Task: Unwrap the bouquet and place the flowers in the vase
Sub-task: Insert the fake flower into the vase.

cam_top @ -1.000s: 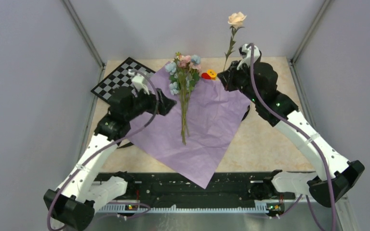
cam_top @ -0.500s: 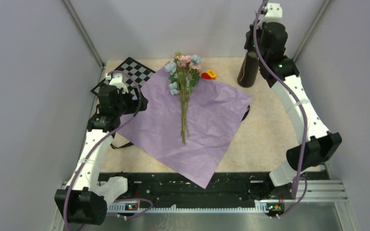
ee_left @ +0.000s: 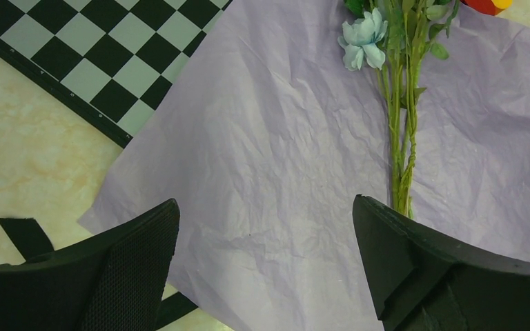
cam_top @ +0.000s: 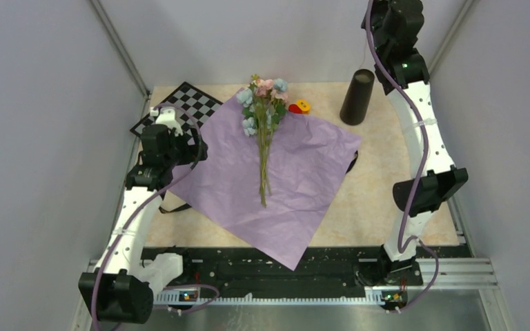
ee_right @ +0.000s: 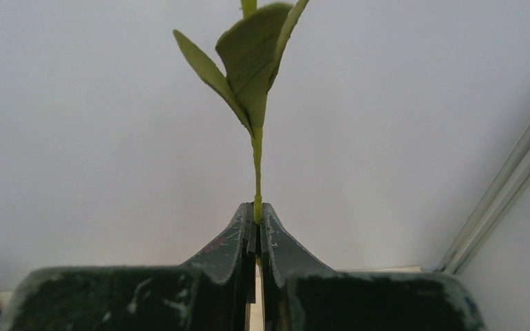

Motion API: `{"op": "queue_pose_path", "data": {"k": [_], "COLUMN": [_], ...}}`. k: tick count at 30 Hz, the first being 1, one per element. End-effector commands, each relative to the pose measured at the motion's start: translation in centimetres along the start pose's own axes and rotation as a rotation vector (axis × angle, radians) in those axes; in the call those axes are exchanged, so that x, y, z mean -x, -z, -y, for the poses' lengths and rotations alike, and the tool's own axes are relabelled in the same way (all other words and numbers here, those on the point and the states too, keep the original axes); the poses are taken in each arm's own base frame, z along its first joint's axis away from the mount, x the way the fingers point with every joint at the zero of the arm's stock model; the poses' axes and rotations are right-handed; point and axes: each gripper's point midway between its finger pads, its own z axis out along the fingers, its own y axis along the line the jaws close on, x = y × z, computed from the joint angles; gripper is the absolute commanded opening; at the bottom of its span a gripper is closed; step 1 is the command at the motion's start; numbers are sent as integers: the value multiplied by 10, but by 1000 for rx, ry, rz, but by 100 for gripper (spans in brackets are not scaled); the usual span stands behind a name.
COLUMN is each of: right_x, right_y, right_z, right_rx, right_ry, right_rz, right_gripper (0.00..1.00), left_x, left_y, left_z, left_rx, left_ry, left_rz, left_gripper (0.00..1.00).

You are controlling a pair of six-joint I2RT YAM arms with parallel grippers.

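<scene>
The bouquet's lilac paper (cam_top: pixel 283 186) lies spread flat on the table. The flowers (cam_top: pixel 263 110), pink, white and blue, rest on it with stems pointing toward me. The dark vase (cam_top: pixel 357 96) stands upright at the back right. My left gripper (ee_left: pixel 266 207) hangs open over the paper's left edge (ee_left: pixel 248 158), nothing between its fingers; the stems (ee_left: pixel 401 158) lie just right of it. My right arm (cam_top: pixel 397 27) is raised high above the vase. In the right wrist view the right gripper (ee_right: pixel 257 210) is shut on one thin green stem (ee_right: pixel 256 165) with leaves; its bloom is out of view.
A black-and-white checkered board (cam_top: pixel 179 107) lies at the back left, partly under the paper. A small red-and-yellow toy block (cam_top: pixel 299 107) sits between the flowers and the vase. Black ribbon (cam_top: pixel 171 207) pokes out from the paper's left edge. Grey walls enclose the table.
My right arm has risen from beside the vase to high above it, carrying the single stem out of the top view. My left arm drew back left off the paper, then held still.
</scene>
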Motion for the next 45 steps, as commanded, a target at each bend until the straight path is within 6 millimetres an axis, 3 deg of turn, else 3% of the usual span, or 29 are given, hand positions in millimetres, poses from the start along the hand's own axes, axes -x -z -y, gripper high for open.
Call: {"op": "queue_pose_path", "data": {"k": [1,8,20,31,45], "right_x": [18,-3,-62,-139,-198], "right_y": [-11,-27,-54,-64,-70], "right_z": [23,38,41,66,80], "right_rx": [-51,-69,-47,-65,-92], "right_ry": [7,13,-31,-74,-105], "right_rz": [66,36,-63,-199,-291], "right_gripper": [0,0,0,0,0], "left_x": [5,2,-4,-6,-11], "left_y": [1,-2,-8,-11,-14], "left_z": [-5,-6,-7,-10,-14], "left_rx": [17,18,15,19,27], "left_ry": [-16,-15,-9,1,7], "left_rz": [24,11,-19,-31,-56], "left_gripper": [99,99,99,99,99]}}
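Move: Out near the far edge and high up, the right hand holds the flower upright by its stem; the vase's middle lies about 10 cm ahead, 6 cm to its right and 40 cm below. The red-and-yellow toy is some 14 cm ahead and 19 cm left, and the remaining flowers are centred about 36 cm left and level fore-and-aft, both roughly 51 cm down. From the left hand the vase is some 30 cm ahead, 65 cm right and 10 cm lower. Bringing the stem down to the vase, the right hand first eases forward and to its right, then sinks ever more steeply over the mouth, in all about 19 cm down, 9 cm forward and 6 cm right. Its fingers tip downward some 20 degrees and keep their pinch on the stem, whose lower end goes in at the mouth. ##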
